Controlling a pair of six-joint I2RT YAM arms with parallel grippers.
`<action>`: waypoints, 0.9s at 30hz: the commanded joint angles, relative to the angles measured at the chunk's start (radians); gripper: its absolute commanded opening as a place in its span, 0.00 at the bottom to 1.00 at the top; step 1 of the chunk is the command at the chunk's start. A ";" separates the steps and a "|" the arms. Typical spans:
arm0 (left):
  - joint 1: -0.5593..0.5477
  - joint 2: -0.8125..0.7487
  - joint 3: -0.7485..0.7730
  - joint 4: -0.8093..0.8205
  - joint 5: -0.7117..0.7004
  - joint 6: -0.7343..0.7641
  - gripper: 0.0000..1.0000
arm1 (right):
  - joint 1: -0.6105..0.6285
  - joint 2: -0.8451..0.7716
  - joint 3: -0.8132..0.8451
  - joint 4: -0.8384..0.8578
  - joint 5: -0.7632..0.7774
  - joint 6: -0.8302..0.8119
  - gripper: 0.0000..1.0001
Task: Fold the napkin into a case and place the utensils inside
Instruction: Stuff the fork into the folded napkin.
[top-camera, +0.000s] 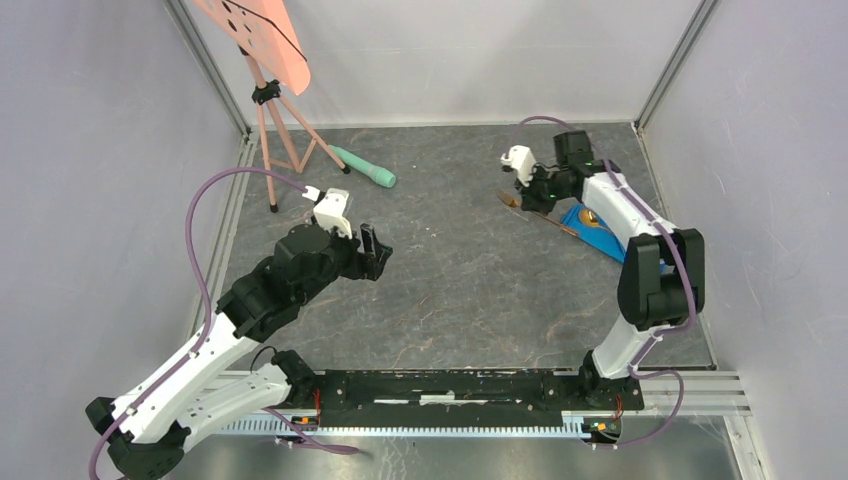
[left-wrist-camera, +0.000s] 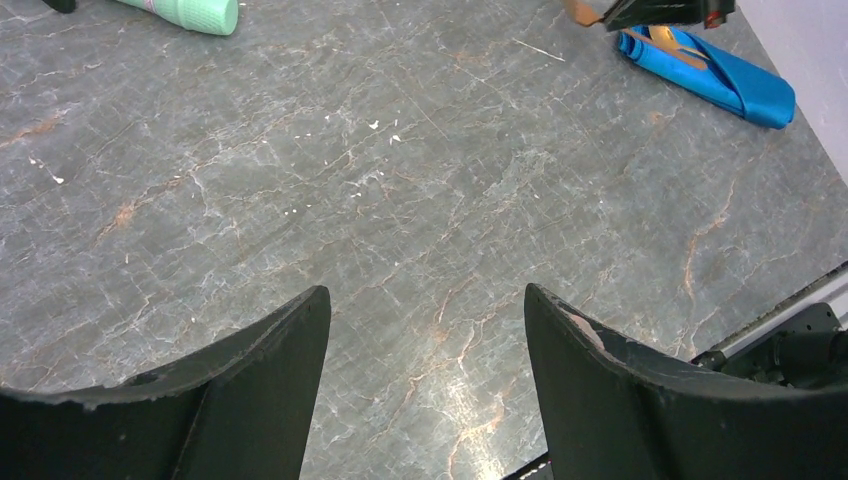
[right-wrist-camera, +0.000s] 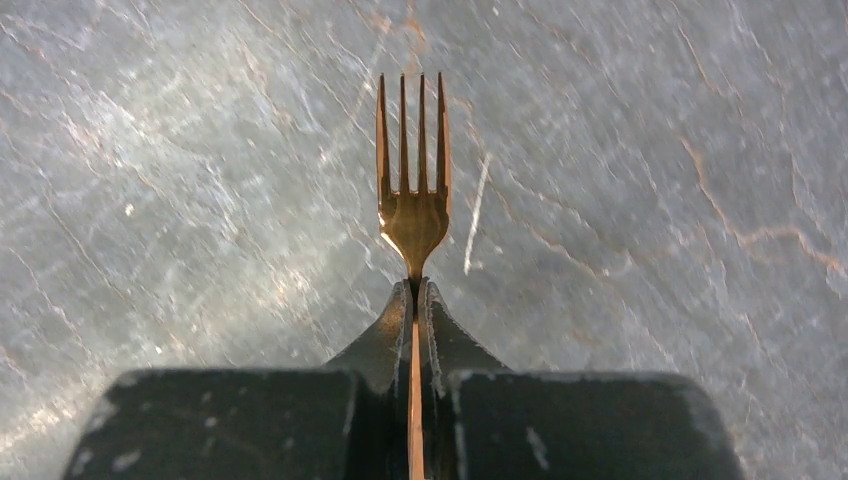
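Note:
The napkin lies folded as a narrow blue case (top-camera: 598, 232) at the right of the table, partly under my right arm; the left wrist view shows the case (left-wrist-camera: 735, 88) at top right. A copper-gold spoon (top-camera: 590, 215) rests at the case's far end. My right gripper (top-camera: 530, 192) is shut on the handle of a copper-gold fork (right-wrist-camera: 412, 170). The tines point away from the gripper (right-wrist-camera: 415, 290), over bare table just left of the case. My left gripper (top-camera: 375, 252) hangs open over the table's left-middle, with only bare tabletop between its fingers (left-wrist-camera: 270, 380).
A mint-green cylinder lies at the back left, and its end (left-wrist-camera: 190, 12) shows in the left wrist view. A pink tripod (top-camera: 272, 110) stands beside it. Grey walls close in the marbled tabletop (top-camera: 450, 290).

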 joint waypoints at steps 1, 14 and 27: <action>-0.017 -0.009 -0.002 0.020 -0.022 0.037 0.78 | -0.124 -0.039 -0.005 -0.055 -0.143 -0.140 0.00; -0.031 0.016 -0.002 0.015 -0.045 0.042 0.78 | -0.331 0.074 0.018 -0.153 -0.267 -0.411 0.01; -0.039 0.030 0.001 0.008 -0.068 0.045 0.81 | -0.407 0.098 -0.023 -0.129 -0.280 -0.456 0.00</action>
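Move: The napkin case that the held fork is being taken to lies with its middle about 18 cm to the right hand's right, some 4 cm back and 9 cm below. The spoon's bowl shows at the case's near end, roughly 14 cm right of the hand, 1 cm back and equally low. From the left hand, the case's middle is about 50 cm right, 14 cm ahead and 24 cm down. The fork, still pinched just behind its head with the handle trailing back and to the right, is carried by the right hand about 13 cm to the right towards the napkin case. The hand travels fast and level at first, then slows and sinks some 3 to 4 cm as the fingers near the case's spoon end; the wrist hardly turns and the grip is kept. ##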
